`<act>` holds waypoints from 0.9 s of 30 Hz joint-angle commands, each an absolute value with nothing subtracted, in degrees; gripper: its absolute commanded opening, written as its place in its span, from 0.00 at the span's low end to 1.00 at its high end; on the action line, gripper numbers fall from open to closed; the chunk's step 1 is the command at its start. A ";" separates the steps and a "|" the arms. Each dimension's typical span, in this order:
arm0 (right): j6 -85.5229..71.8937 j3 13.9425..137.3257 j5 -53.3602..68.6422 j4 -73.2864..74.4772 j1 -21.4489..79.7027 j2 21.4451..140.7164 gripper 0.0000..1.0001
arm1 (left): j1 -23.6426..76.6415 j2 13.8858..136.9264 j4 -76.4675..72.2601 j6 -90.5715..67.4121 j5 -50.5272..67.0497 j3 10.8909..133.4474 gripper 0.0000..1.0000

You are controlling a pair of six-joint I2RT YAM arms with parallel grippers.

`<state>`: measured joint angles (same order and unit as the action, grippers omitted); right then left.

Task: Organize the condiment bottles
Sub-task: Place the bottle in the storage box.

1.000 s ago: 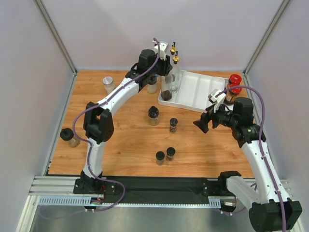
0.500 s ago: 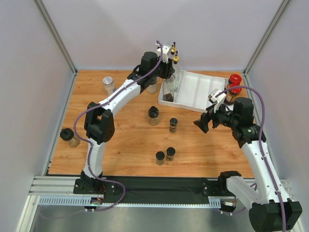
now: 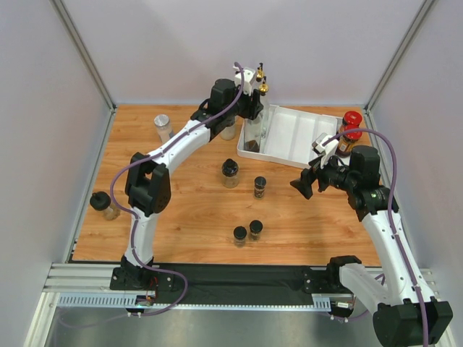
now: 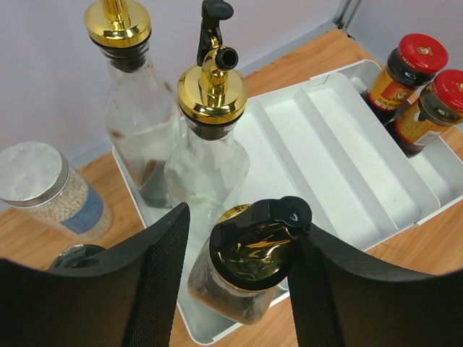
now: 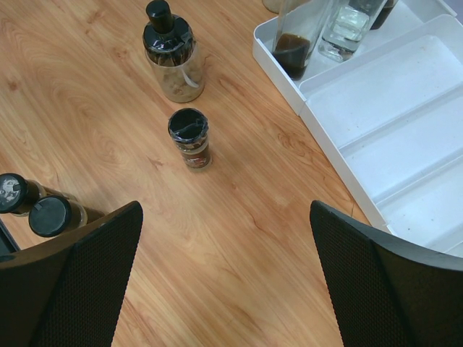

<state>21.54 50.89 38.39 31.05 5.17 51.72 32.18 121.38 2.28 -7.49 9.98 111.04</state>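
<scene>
Three tall clear gold-spouted bottles stand in the left compartment of the white divided tray (image 4: 347, 159). My left gripper (image 4: 239, 235) is open around the nearest bottle (image 4: 249, 256). Its left finger stands apart from the bottle and its right finger touches the black spout tip. The other two bottles (image 4: 213, 94) (image 4: 119, 25) stand behind it. Two red-lidded jars (image 4: 416, 61) sit at the tray's far right end. My right gripper (image 5: 226, 210) hangs open over bare wood, right of a small black-capped spice jar (image 5: 189, 137).
A silver-lidded jar (image 4: 43, 184) stands just left of the tray, another (image 3: 163, 126) at the back left. A larger black-capped jar (image 3: 230, 172), a pair of small jars (image 3: 247, 232) and a lone jar (image 3: 105, 204) at the left edge stand on the table.
My left arm moved slightly at the gold-spouted bottle, which already stood in the tray beside the others. Its jaws have since spread apart. The right arm has not moved.
</scene>
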 commanded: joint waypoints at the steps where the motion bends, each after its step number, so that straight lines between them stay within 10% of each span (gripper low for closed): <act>1: 22.59 51.42 37.71 29.88 5.10 50.89 1.00 | 32.43 116.63 -0.35 -6.16 10.28 111.01 0.64; 14: 22.68 51.42 37.53 29.88 5.01 50.89 1.00 | 32.43 114.17 2.02 -5.19 9.67 109.86 1.00; 27: 23.03 51.33 37.00 29.88 5.01 50.89 1.00 | 32.43 108.55 2.64 -3.52 8.97 107.58 1.00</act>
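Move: Between the left fingers, already loosening, stands the last oil bottle in the storage box, its middle some 9 cm below the hand point. The second oil bottle is about 6 cm ahead and 2 cm right, the first about 10 cm ahead and 2 cm right. Of the jars, the white-lidded one stands 8 cm ahead and 7 cm left, the black-capped one 3 cm ahead and 8 cm left. From the right hand the last bottle lies roughly 22 cm ahead and 16 cm left. Spreading its fingers on to fully open, the left hand lets go of the oil bottle's upper part and lifts about 5 cm, drifting some 2 cm back and 2 cm left, up and away from the bottle. The wrist tips up by only about 5 degrees. ##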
